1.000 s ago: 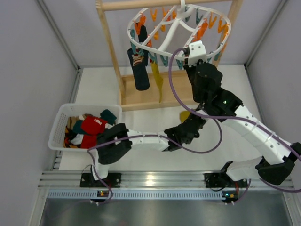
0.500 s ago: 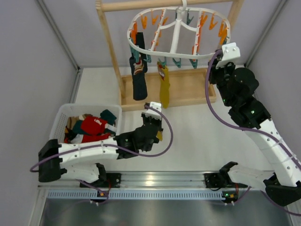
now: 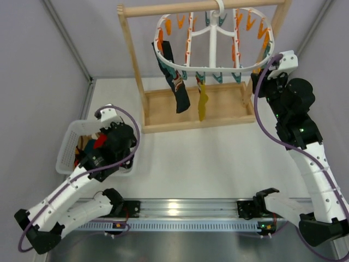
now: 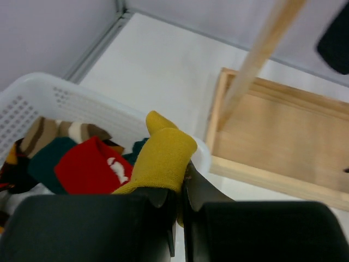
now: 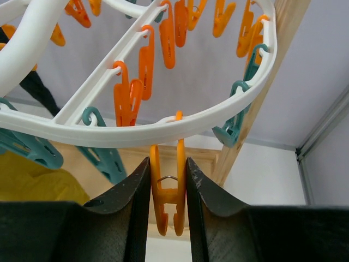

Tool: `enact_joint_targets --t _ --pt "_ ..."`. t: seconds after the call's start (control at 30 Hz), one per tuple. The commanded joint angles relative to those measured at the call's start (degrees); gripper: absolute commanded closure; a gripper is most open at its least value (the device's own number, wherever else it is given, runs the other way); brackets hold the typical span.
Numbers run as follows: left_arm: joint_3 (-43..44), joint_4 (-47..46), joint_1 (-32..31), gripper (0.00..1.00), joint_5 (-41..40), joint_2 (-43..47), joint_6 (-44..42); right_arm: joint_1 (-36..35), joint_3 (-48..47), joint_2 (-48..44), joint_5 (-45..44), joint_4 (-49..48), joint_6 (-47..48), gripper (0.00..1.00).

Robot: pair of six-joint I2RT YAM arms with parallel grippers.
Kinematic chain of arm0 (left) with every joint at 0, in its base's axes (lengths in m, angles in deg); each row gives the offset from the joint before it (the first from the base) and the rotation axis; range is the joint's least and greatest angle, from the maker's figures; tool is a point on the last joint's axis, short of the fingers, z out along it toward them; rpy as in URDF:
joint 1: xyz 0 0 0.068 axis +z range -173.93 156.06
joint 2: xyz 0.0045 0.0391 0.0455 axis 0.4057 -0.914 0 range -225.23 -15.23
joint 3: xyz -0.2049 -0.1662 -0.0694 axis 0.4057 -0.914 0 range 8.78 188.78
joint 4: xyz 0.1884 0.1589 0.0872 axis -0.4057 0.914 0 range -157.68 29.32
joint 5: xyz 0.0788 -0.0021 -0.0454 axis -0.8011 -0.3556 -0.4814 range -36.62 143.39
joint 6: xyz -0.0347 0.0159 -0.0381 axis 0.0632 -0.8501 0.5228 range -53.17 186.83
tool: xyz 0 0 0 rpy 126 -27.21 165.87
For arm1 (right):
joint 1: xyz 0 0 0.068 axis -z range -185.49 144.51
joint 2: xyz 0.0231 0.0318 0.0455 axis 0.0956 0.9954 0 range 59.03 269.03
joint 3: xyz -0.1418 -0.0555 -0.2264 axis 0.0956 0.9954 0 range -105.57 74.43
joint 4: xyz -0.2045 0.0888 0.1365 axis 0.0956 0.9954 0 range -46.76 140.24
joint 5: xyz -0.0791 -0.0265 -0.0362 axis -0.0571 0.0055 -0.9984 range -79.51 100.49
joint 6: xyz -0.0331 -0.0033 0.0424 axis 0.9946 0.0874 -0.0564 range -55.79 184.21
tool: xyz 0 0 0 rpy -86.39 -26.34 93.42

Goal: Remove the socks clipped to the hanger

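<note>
The white oval hanger [image 3: 210, 68] hangs from the wooden rack with orange and teal clips. Two socks stay clipped to it: a dark sock with a patterned band [image 3: 178, 84] and a mustard-yellow sock [image 3: 203, 103]. My left gripper [image 4: 180, 188] is shut on another mustard-yellow sock [image 4: 163, 155], held over the back right corner of the white basket [image 4: 52, 90]; from above, this left gripper [image 3: 99, 146] sits over the basket. My right gripper [image 5: 167, 164] is shut on an orange clip [image 5: 168, 199] under the hanger rim [image 5: 136, 134], at the hanger's right end [image 3: 260, 76]. That clip holds nothing.
The basket [image 3: 66, 143] at the left holds red [image 4: 90, 169], teal and striped socks. The wooden rack [image 3: 133, 76] stands on a flat wooden base [image 3: 218, 106] at the back. Grey walls close in on the left, back and right.
My left arm swung from mid-table to the basket, carrying the mustard sock. My right arm moved to the hanger's right end. The hanger swung back level.
</note>
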Motion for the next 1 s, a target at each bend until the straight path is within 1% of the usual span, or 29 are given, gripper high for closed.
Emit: enact_joint_targets --t 0.0,0.03,0.07,0.1,0.17,0.2,0.23,0.27,0.3,0.33,0.37,0.4,0.43,0.47,0.5,0.53,0.57,0.6,0.63,0.7,0.77,0.83,0.87,0.93,0.97 --pt "1.07 7.37 9.26 1.00 6.04 -1.37 5.92 2.12 0.62 -0.46 2.48 -0.54 -2.50 1.00" --pt "1.07 8.16 10.86 1.00 6.13 -2.68 7.94 2.21 0.54 -0.19 2.75 -0.72 -2.58 1.00" --pt "0.46 8.25 12.70 0.98 6.65 -3.39 8.57 2.21 0.54 -0.01 3.18 -0.81 -2.76 0.99" --pt "0.11 8.17 16.64 0.97 8.92 -4.18 9.35 2.21 0.54 0.25 3.80 -0.90 -3.02 0.96" --pt "-0.25 7.90 20.61 0.96 12.87 -7.41 10.41 2.30 0.97 0.52 3.98 -1.51 -3.11 0.87" --pt "-0.25 7.81 23.42 0.97 14.90 -8.48 10.77 2.30 1.32 0.43 4.07 -1.60 -3.20 0.81" --pt "-0.42 7.81 23.88 0.97 14.57 -9.28 11.64 2.30 1.94 0.08 3.98 -2.21 -3.20 0.69" --pt "-0.69 7.81 24.06 0.93 14.04 -10.42 12.17 2.30 1.94 -0.01 3.98 -2.30 -3.20 0.69" --pt "-1.04 7.90 24.06 0.78 13.43 -10.60 12.61 2.39 1.94 -0.10 3.89 -2.13 -3.20 0.69" --pt "-1.39 7.90 23.97 0.69 12.20 -10.69 13.57 2.47 1.68 0.08 3.54 -1.96 -3.29 0.64" --pt "-2.09 7.90 24.06 0.59 11.76 -10.60 14.02 2.65 1.50 -0.01 3.19 -1.69 -3.20 0.55" --pt "-2.53 7.90 24.06 0.46 11.58 -9.56 14.11 3.08 1.24 0.25 2.23 -1.43 -3.20 0.40" --pt "-3.06 7.90 24.06 0.27 11.32 -8.85 14.54 3.52 0.54 0.25 1.52 -0.73 -3.20 0.37" --pt "-3.32 7.90 24.06 0.15 11.31 -7.97 14.72 3.88 0.19 0.43 1.00 0.67 -5.11 0.35" --pt "-3.50 7.90 24.06 0.05 11.49 -5.79 14.72 4.84 -0.16 0.34 0.29 1.64 -6.00 0.26" --pt "-3.15 7.90 23.97 0.01 12.97 -4.90 14.03 5.37 -0.60 0.17 0.11 2.52 -6.36 0.22" --pt "-2.71 7.99 24.06 0.01 14.20 -3.85 13.41 6.07 -0.78 -0.01 -0.24 4.79 -7.23 0.18" --pt "-2.19 7.90 24.06 0.01 15.43 -3.05 12.88 6.43 -1.22 -0.10 -0.76 6.12 -7.59 0.10" --pt "-1.31 7.99 23.97 0.01 16.84 -1.65 11.92 6.78 -1.31 -0.36 -1.38 7.18 -7.94 0.04" --pt "-0.60 7.99 24.06 0.01 20.18 -0.59 10.95 7.22 -1.14 -1.23 -1.99 10.68 -9.08 0.01" --pt "-0.16 7.99 23.97 0.01 22.90 1.35 9.72 7.22 -0.35 -2.38 -1.39 12.63 -10.31 0.01" --pt "0.01 7.90 24.06 0.01 25.01 3.18 8.93 7.31 3.16 -5.27 5.53 11.59 -11.11 0.01" --pt "0.10 7.90 23.97 0.01 27.63 3.72 8.31 7.31 4.65 -6.15 12.78 10.62 -11.98 0.00" --pt "1.07 7.90 23.97 0.01 30.28 3.90 6.47 7.31 8.96 -7.83 19.68 6.50 -13.83 0.01" --pt "1.50 7.81 23.97 0.01 33.08 3.90 5.51 7.22 10.36 -8.09 25.45 4.66 -15.66 0.01"
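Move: The left hand already holds the yellow sock; the basket's middle lies about 13 cm to its left, 3 cm back and some 20 cm below, with the frame's left post foot roughly 13 cm ahead and 5 cm right, 24 cm down. The right hand is closed on the orange clip at the ring, right at its fingertips; a teal clip hangs about 6 cm to the left, level ahead, and the hanging yellow sock 16 cm left, 2 cm ahead, 7 cm lower. Left hand lowers yellow sock some 9 cm, leftward 7, releasing it; right releases orange clip and sinks 6. ##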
